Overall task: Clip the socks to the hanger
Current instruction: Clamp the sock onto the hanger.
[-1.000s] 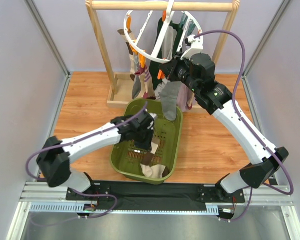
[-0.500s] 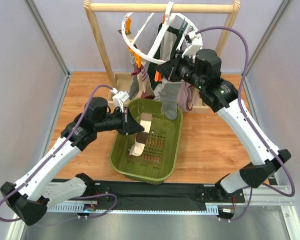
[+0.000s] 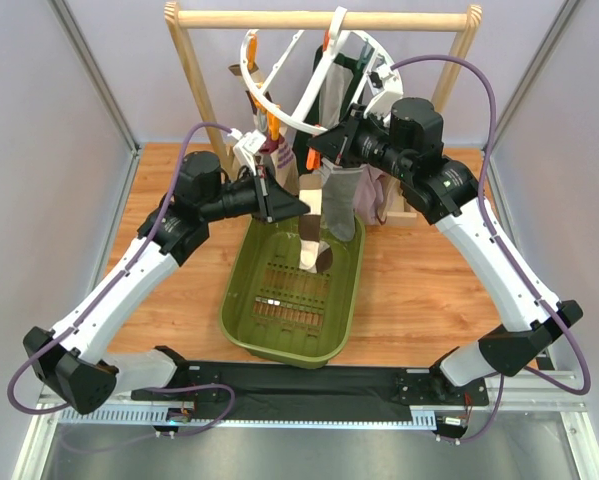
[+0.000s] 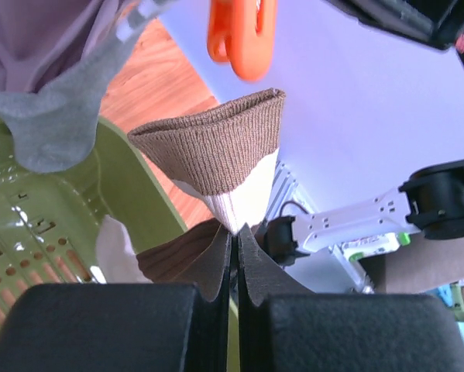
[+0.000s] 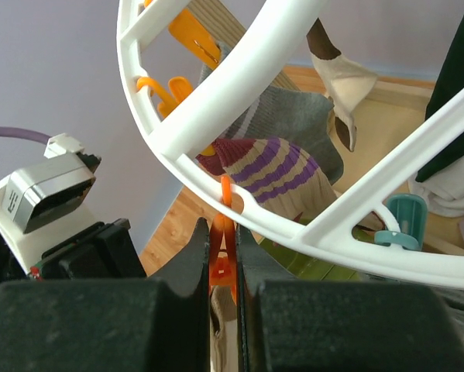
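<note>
The white ring hanger (image 3: 279, 112) hangs tilted from the wooden rail, with several socks clipped to it. My left gripper (image 3: 297, 208) is shut on a brown-and-cream sock (image 3: 312, 246), which dangles above the basket. In the left wrist view the sock's brown cuff (image 4: 216, 147) stands just under an orange clip (image 4: 242, 35), with my left gripper (image 4: 236, 236) below it. My right gripper (image 3: 317, 148) is at the hanger's lower rim. In the right wrist view my right gripper (image 5: 224, 232) is shut on the orange clip (image 5: 223, 246) that hangs from the ring (image 5: 239, 101).
The olive-green basket (image 3: 241, 300) sits under both grippers. A wooden rack (image 3: 197, 100) holds the hanger. A grey sock (image 3: 341, 205), a striped sock (image 5: 270, 167) and a teal clip (image 5: 406, 221) hang close by. Grey walls close in left and right.
My left arm has lifted the brown-and-cream sock out of the basket and carried it up towards the hanger. The right gripper has stayed on the orange clip.
</note>
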Controlling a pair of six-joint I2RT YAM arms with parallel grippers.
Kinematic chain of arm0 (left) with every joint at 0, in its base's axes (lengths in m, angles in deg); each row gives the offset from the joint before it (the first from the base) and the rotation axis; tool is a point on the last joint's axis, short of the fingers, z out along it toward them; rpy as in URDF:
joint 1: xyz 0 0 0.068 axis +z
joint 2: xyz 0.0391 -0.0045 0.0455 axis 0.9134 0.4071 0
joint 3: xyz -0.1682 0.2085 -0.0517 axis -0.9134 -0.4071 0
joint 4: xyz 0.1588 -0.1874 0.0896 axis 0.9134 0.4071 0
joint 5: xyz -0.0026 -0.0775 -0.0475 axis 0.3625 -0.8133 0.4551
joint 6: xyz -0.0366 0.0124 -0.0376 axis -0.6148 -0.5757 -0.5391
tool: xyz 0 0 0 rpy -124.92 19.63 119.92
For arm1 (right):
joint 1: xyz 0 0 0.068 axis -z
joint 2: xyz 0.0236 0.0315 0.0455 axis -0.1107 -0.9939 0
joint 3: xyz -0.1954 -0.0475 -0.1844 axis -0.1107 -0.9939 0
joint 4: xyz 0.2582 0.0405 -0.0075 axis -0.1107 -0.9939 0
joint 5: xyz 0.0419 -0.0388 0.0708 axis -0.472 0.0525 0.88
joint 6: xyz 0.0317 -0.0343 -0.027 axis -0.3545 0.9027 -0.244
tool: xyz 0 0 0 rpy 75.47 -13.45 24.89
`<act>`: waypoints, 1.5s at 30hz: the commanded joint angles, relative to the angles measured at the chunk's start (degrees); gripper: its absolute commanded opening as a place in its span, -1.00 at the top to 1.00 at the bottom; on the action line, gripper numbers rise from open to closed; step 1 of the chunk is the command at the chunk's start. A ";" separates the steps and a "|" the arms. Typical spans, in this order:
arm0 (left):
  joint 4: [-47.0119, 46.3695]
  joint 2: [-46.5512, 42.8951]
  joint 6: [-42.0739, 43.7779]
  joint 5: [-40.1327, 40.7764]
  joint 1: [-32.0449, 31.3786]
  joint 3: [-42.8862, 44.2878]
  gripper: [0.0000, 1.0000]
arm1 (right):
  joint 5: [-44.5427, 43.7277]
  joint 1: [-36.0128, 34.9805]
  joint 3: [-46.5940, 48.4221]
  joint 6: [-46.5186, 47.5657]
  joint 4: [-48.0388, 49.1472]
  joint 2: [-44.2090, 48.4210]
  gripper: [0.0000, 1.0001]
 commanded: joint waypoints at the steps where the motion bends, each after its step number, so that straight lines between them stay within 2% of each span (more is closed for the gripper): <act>1: -4.51 0.99 -3.33 -2.96 1.48 2.49 1.00 | 7.27 -1.34 0.87 -1.27 -5.80 1.05 0.99; 26: -11.00 0.55 -7.89 -4.28 4.74 0.20 1.00 | 7.36 -1.34 -0.71 -1.80 -5.54 1.49 0.99; 29: -11.18 0.91 -8.16 -4.72 5.00 0.38 1.00 | 7.10 -1.34 -0.45 -1.97 -5.71 1.14 0.92; 32: -12.14 1.43 -8.68 -4.80 5.26 0.64 1.00 | 7.45 -1.34 -0.01 -2.06 -5.71 0.62 0.72; 33: -12.32 1.52 -8.86 -5.15 5.35 0.73 1.00 | 7.53 -1.34 -0.01 -2.15 -5.71 0.61 0.57; 39: -12.76 3.10 -9.04 -6.30 5.53 2.57 1.00 | 6.13 -1.25 0.17 -1.36 -6.06 0.62 0.04; 44: -12.59 4.07 -9.13 -6.65 5.79 3.02 1.00 | 5.95 -1.25 0.35 -1.45 -6.24 0.53 -0.10; 45: -12.67 4.42 -9.39 -6.56 5.88 3.02 1.00 | 5.52 -1.16 0.52 -1.36 -6.41 0.53 -0.23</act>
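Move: The orange clip, its handles squeezed by the right fingers, has its middle about 1 cm left of and 1 cm below the right hand point. From the left hand, which holds the brown-and-cream sock, it is some 8 cm ahead, 1 cm left and 6 cm higher. From that left hand, the hanging grey sock is about 7 cm ahead and 7 cm right, and the purple-striped sock some 10 cm ahead and 6 cm left, both roughly level with it. The sock's brown cuff is carried forward and up, about 4.5 cm, to the clip by the still-closed left hand, which rolls slightly. The right hand stays in place squeezing the clip, then late on spreads its fingers past half open to free the handles and backs off some 3 cm, back and down; the left keeps its pinch on the sock. ##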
